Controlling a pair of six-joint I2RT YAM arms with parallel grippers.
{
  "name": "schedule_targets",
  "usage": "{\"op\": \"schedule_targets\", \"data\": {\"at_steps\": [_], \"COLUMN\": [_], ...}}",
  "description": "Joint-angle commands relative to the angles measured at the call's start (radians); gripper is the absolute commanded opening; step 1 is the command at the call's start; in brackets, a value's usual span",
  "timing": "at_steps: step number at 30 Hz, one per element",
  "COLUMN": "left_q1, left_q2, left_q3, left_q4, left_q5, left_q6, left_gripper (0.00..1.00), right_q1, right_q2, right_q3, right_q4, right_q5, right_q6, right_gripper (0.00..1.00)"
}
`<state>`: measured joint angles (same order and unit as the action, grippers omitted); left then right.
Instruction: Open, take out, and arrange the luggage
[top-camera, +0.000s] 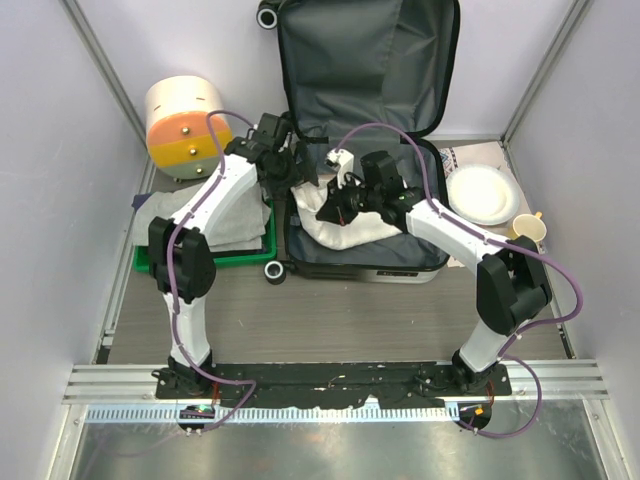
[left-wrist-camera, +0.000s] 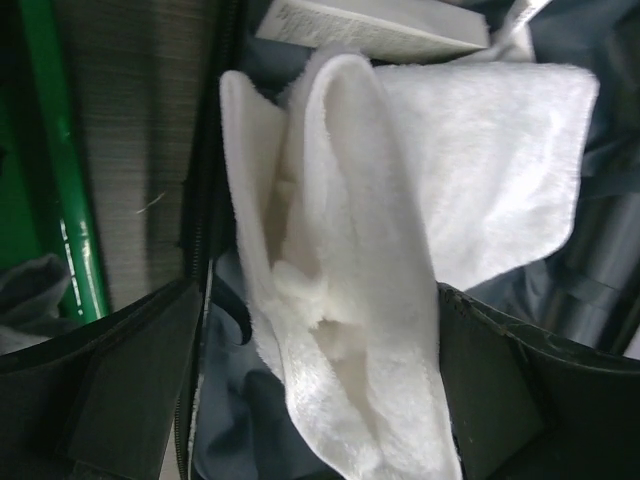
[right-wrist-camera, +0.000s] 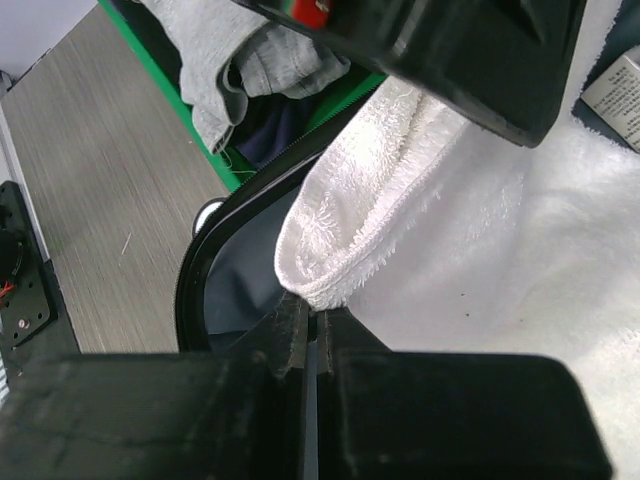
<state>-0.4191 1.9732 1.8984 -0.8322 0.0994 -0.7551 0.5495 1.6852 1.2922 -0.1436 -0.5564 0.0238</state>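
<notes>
The luggage (top-camera: 360, 272) lies open, its lid (top-camera: 365, 60) standing up at the back and showing dark grey lining. Inside lies a white fluffy towel (top-camera: 350, 228). My right gripper (right-wrist-camera: 312, 315) is shut on the towel's (right-wrist-camera: 480, 220) rolled edge, pinching it at the very tips above the inside of the luggage (right-wrist-camera: 200, 270). My left gripper (left-wrist-camera: 320, 400) is open over the left part of the luggage. A raised fold of towel (left-wrist-camera: 340, 250) hangs between its fingers (left-wrist-camera: 120, 390), and whether they touch it does not show. Its body also fills the top of the right wrist view (right-wrist-camera: 450, 50).
A green tray (top-camera: 240, 258) holding grey clothes (top-camera: 200, 215) sits left of the luggage. A cream-and-orange cylinder (top-camera: 185, 125) stands at the back left. A white plate (top-camera: 482, 193) and a cup (top-camera: 530, 230) lie to the right. A small white box (left-wrist-camera: 370, 25) lies in the luggage.
</notes>
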Motion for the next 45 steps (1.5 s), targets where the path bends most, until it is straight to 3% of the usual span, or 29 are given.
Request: {"op": "schedule_targets", "data": {"at_steps": [1, 9, 10, 12, 13, 16, 18, 19, 21, 22, 25, 29, 35, 45], "left_q1": [-0.033, -0.047, -0.047, -0.047, -0.047, -0.047, -0.047, -0.044, -0.035, -0.027, 0.035, 0.103, 0.204, 0.241], "left_q2": [-0.011, -0.022, -0.025, -0.042, -0.051, -0.089, -0.108, -0.122, -0.131, -0.143, -0.178, -0.218, -0.275, -0.249], "left_q3": [0.033, -0.025, -0.024, -0.027, -0.028, -0.015, 0.002, 0.007, 0.031, 0.037, 0.025, -0.005, -0.050, -0.048], "left_q4": [-0.054, 0.021, 0.033, 0.053, 0.073, 0.099, 0.096, 0.081, 0.044, -0.003, -0.068, -0.128, -0.148, -0.153], "left_q5": [-0.090, 0.008, 0.014, 0.032, 0.031, 0.033, 0.025, 0.025, 0.019, 0.002, 0.005, -0.012, -0.092, -0.167], "left_q6": [0.005, 0.008, 0.010, 0.017, 0.031, 0.074, 0.105, 0.120, 0.177, 0.192, 0.259, 0.393, 0.508, 0.550], "left_gripper": [1.00, 1.00, 0.87, 0.71, 0.47, 0.22, 0.12, 0.00, 0.00, 0.00, 0.00, 0.00, 0.00, 0.00], "right_q1": [0.009, 0.021, 0.020, 0.020, 0.020, 0.020, 0.020, 0.017, -0.002, -0.035, -0.115, -0.259, -0.344, -0.344], "right_q2": [-0.033, -0.048, -0.051, -0.067, -0.070, -0.079, -0.084, -0.087, -0.090, -0.087, -0.078, -0.058, 0.030, 0.226], "right_q3": [0.053, 0.073, 0.073, 0.070, 0.070, 0.068, 0.070, 0.073, 0.081, 0.085, 0.105, 0.117, 0.095, 0.114], "right_q4": [0.027, 0.045, 0.062, 0.087, 0.102, 0.113, 0.113, 0.114, 0.114, 0.116, 0.098, -0.016, -0.178, -0.050], "right_q5": [-0.030, -0.088, -0.103, -0.135, -0.142, -0.155, -0.158, -0.160, -0.162, -0.168, -0.181, -0.068, 0.087, -0.097], "right_q6": [-0.041, 0.000, 0.014, 0.039, 0.062, 0.080, 0.090, 0.108, 0.149, 0.187, 0.304, 0.291, 0.188, 0.307], "right_gripper": [0.01, 0.01, 0.01, 0.01, 0.01, 0.01, 0.01, 0.02, 0.25, 0.51, 0.66, 0.66, 0.66, 0.73]}}
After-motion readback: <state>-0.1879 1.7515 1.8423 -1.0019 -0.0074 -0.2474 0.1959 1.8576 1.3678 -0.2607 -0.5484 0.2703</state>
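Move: The white towel's raised fold already stands between my open left fingers, some 2 cm back, 2 cm to the right of and 2 cm below their midpoint; my right hand pinches the towel's edge, with that fold about 6 cm ahead of it and 3 cm to its left. The green bin of grey clothes is roughly 25 cm to the left of my left hand, 7 cm back and 10 cm lower. The white box lies about 9 cm ahead of my right hand, 6 cm right and 9 cm down. I ease my left hand slightly back, right and down, close it on the fold and lift about 6 cm, then carry the towel roughly 18 cm left towards the green bin, rolling my hand some 20 degrees. My right hand follows gently up, opens to let go of the edge, then swings right and forward over the suitcase, turning clockwise, before sinking open beside the towel's far end. ##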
